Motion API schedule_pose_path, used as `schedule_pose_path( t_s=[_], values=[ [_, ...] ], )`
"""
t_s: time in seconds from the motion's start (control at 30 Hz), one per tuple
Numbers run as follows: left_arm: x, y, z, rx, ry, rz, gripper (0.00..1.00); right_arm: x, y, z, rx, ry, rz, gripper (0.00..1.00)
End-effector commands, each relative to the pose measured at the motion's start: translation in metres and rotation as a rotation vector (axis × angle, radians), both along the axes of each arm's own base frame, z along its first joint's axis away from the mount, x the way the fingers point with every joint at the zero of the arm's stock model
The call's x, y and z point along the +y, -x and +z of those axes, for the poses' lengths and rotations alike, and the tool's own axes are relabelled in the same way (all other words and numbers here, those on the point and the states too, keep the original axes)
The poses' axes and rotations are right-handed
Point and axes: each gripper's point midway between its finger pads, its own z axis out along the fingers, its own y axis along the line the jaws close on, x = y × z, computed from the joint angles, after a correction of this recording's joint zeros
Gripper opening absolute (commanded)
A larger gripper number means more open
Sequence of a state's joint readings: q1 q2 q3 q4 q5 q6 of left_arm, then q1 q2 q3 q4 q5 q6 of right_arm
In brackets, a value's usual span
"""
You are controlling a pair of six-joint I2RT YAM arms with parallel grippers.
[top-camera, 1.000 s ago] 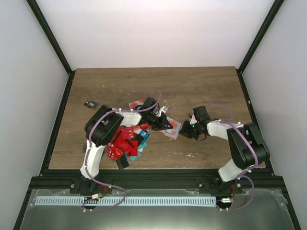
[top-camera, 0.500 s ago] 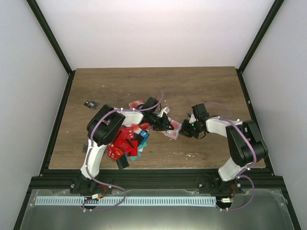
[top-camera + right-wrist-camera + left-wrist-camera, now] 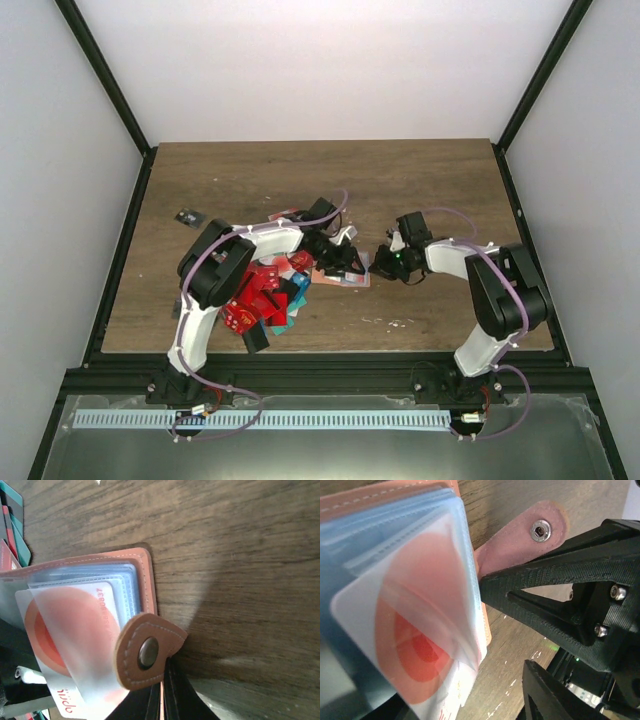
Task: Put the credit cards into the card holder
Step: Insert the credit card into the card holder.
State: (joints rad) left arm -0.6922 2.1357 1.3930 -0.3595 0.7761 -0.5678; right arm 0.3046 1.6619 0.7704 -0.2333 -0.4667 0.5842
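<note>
The salmon card holder (image 3: 352, 276) lies open on the wood between both arms, its clear sleeves fanned out (image 3: 395, 535). A white card with a red spot (image 3: 410, 630) sits in the top sleeve, also visible from the right wrist (image 3: 55, 625). My left gripper (image 3: 342, 262) is over the holder's right part, open; one black finger (image 3: 545, 690) stands clear of the card. My right gripper (image 3: 162, 697) is shut on the base of the holder's snap strap (image 3: 137, 655). The remaining credit cards (image 3: 262, 292), mostly red with some teal, lie piled under the left arm.
A black card (image 3: 255, 338) lies at the pile's near edge and a red card (image 3: 283, 215) behind the left forearm. A small dark object (image 3: 186, 217) sits at the far left. Teal cards (image 3: 12, 510) edge the right wrist view. Black frame rails border the table.
My left gripper has opened from shut. The right gripper and the holder have shifted slightly.
</note>
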Motion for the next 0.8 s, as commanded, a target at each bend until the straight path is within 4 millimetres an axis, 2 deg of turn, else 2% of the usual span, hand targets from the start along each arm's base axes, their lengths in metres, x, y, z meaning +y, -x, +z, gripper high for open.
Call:
schedule_pose_path(
  t_s=[0.0, 0.17, 0.27, 0.37, 0.5, 0.63, 0.77],
  values=[
    [0.007, 0.005, 0.011, -0.009, -0.092, -0.028, 0.49, -0.016, 0.002, -0.026, 0.021, 0.121, -0.014, 0.05],
    [0.020, 0.006, 0.007, 0.054, -0.213, -0.008, 0.56, -0.016, -0.001, -0.024, 0.009, 0.125, -0.002, 0.05],
    [0.016, 0.006, 0.024, 0.090, -0.162, 0.017, 0.63, -0.014, -0.002, -0.022, 0.001, 0.117, 0.006, 0.05],
    [0.018, 0.002, 0.040, 0.089, -0.132, 0.032, 0.73, -0.013, -0.005, -0.019, -0.010, 0.114, 0.012, 0.05],
    [0.030, 0.002, 0.043, 0.116, -0.133, 0.036, 0.84, -0.012, -0.008, -0.016, -0.021, 0.115, 0.016, 0.05],
    [0.037, -0.001, 0.059, 0.111, -0.100, 0.036, 0.87, -0.011, -0.011, -0.012, -0.032, 0.115, 0.023, 0.05],
    [0.050, -0.003, 0.063, 0.098, -0.131, 0.035, 0.86, -0.010, -0.011, -0.010, -0.037, 0.113, 0.029, 0.05]
  ],
)
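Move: The credit card, already in the holder's sleeve, lies about 1 cm left of the left hand, level with it fore and aft and 3 cm below. The card holder's middle is some 3 cm left and 1 cm back, 3 cm down; the loose card pile's middle is about 21 cm left, 4 cm back. From the right hand, the card is about 7 cm left and 1 cm lower, and the strap sits at its fingertips. Left fingers open wide and leave the card, about 4 cm left and up; the right keeps the strap. ##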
